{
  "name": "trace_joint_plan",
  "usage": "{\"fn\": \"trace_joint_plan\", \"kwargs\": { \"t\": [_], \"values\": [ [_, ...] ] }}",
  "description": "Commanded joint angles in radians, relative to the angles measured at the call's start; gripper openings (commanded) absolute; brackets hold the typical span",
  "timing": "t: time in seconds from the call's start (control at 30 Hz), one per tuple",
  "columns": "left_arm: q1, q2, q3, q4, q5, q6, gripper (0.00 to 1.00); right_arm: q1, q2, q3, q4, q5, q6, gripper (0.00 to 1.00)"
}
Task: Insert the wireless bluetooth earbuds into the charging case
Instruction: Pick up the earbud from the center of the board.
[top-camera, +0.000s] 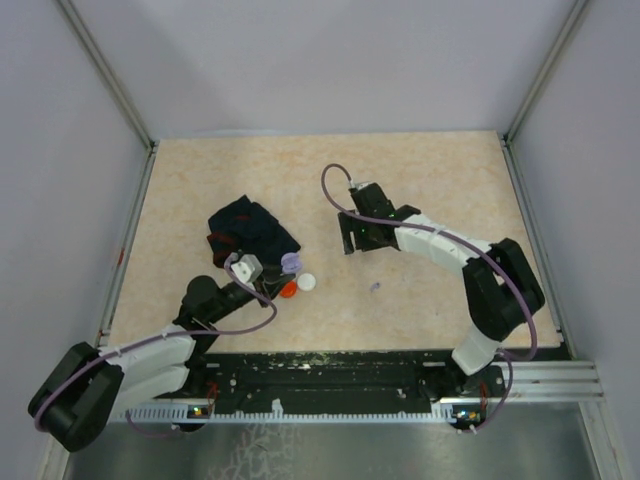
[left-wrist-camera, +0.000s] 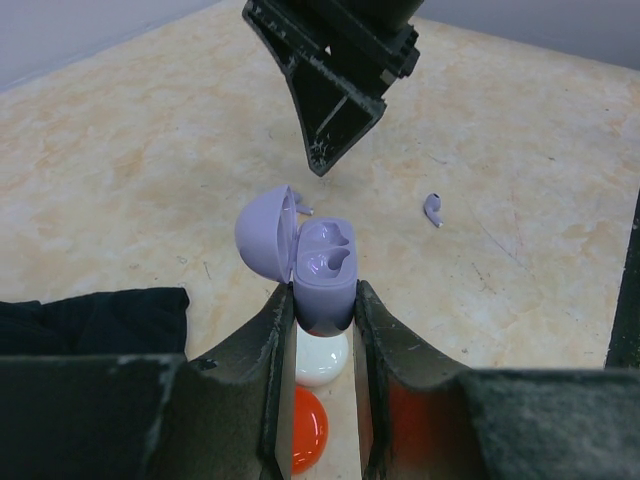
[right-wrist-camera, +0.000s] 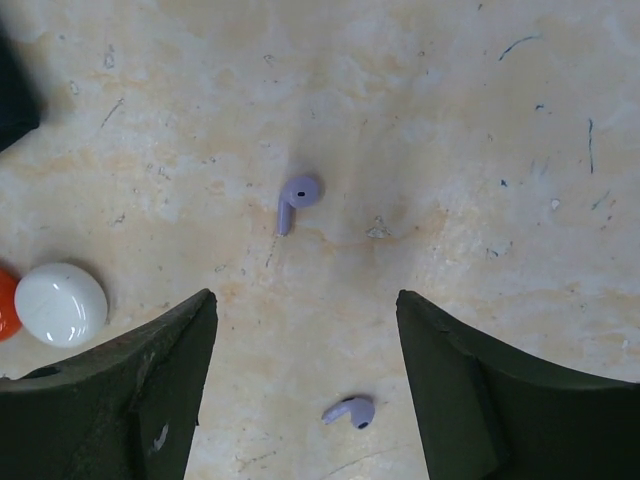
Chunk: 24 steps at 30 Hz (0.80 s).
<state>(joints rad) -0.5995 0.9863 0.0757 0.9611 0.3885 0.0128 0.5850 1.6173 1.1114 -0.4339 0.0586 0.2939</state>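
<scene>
My left gripper (left-wrist-camera: 322, 296) is shut on the open lavender charging case (left-wrist-camera: 325, 272), which it holds upright with its lid (left-wrist-camera: 265, 235) swung to the left; both wells look empty. The case also shows in the top view (top-camera: 291, 263), with the left gripper (top-camera: 278, 268) beside it. Two lavender earbuds lie on the table: one (right-wrist-camera: 296, 195) ahead of my open, empty right gripper (right-wrist-camera: 305, 300) and one (right-wrist-camera: 350, 411) between its fingers. In the left wrist view, one earbud (left-wrist-camera: 433, 208) lies right of the case and one (left-wrist-camera: 303, 209) peeks from behind the lid.
A round white disc (left-wrist-camera: 320, 360) and an orange-red disc (left-wrist-camera: 305, 430) lie under the left fingers; both also show in the right wrist view, the white one (right-wrist-camera: 60, 303) beside the red one. A dark cloth (top-camera: 250, 232) lies behind the left gripper. The right gripper (top-camera: 352, 238) hovers just beyond the case.
</scene>
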Motion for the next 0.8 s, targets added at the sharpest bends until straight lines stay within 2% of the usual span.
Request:
{"fn": "trace_joint_plan", "kwargs": {
  "t": [0.0,0.17,0.43,0.77],
  "values": [
    [0.006,-0.024,-0.011,0.016,0.0,0.031,0.0,0.025,0.071,0.082,0.06,0.113,0.114,0.69],
    [0.006,-0.029,-0.014,0.008,0.003,0.032,0.0,0.048,0.131,0.118,0.061,0.15,0.162,0.56],
    [0.006,-0.008,-0.007,0.009,0.024,0.032,0.0,0.061,0.199,0.16,0.064,0.165,0.203,0.44],
    [0.005,-0.006,-0.004,0.008,0.038,0.033,0.0,0.066,0.257,0.185,0.04,0.176,0.21,0.39]
  ]
}}
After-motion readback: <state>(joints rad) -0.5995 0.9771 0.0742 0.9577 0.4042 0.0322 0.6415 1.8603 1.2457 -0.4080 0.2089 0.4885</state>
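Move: The purple earbud at the board's centre lies about 4 cm ahead of the right hand, 2 cm to its left and some 8 cm below. The second earbud lies about 5 cm back and 4 cm to the right of that hand; the white case some 5 cm back and 11 cm left, both at board height. From the left hand, the centre earbud is roughly 12 cm ahead, 15 cm right and 14 cm below. Towards the centre earbud the right hand sinks about 4.5 cm while going some 3 cm forward and 2.5 cm left, the last stretch almost straight down. It turns about 10 degrees clockwise and narrows its fingers to roughly half their earlier gap, without touching. The left hand stays put, keeping its hold on the open purple case. ##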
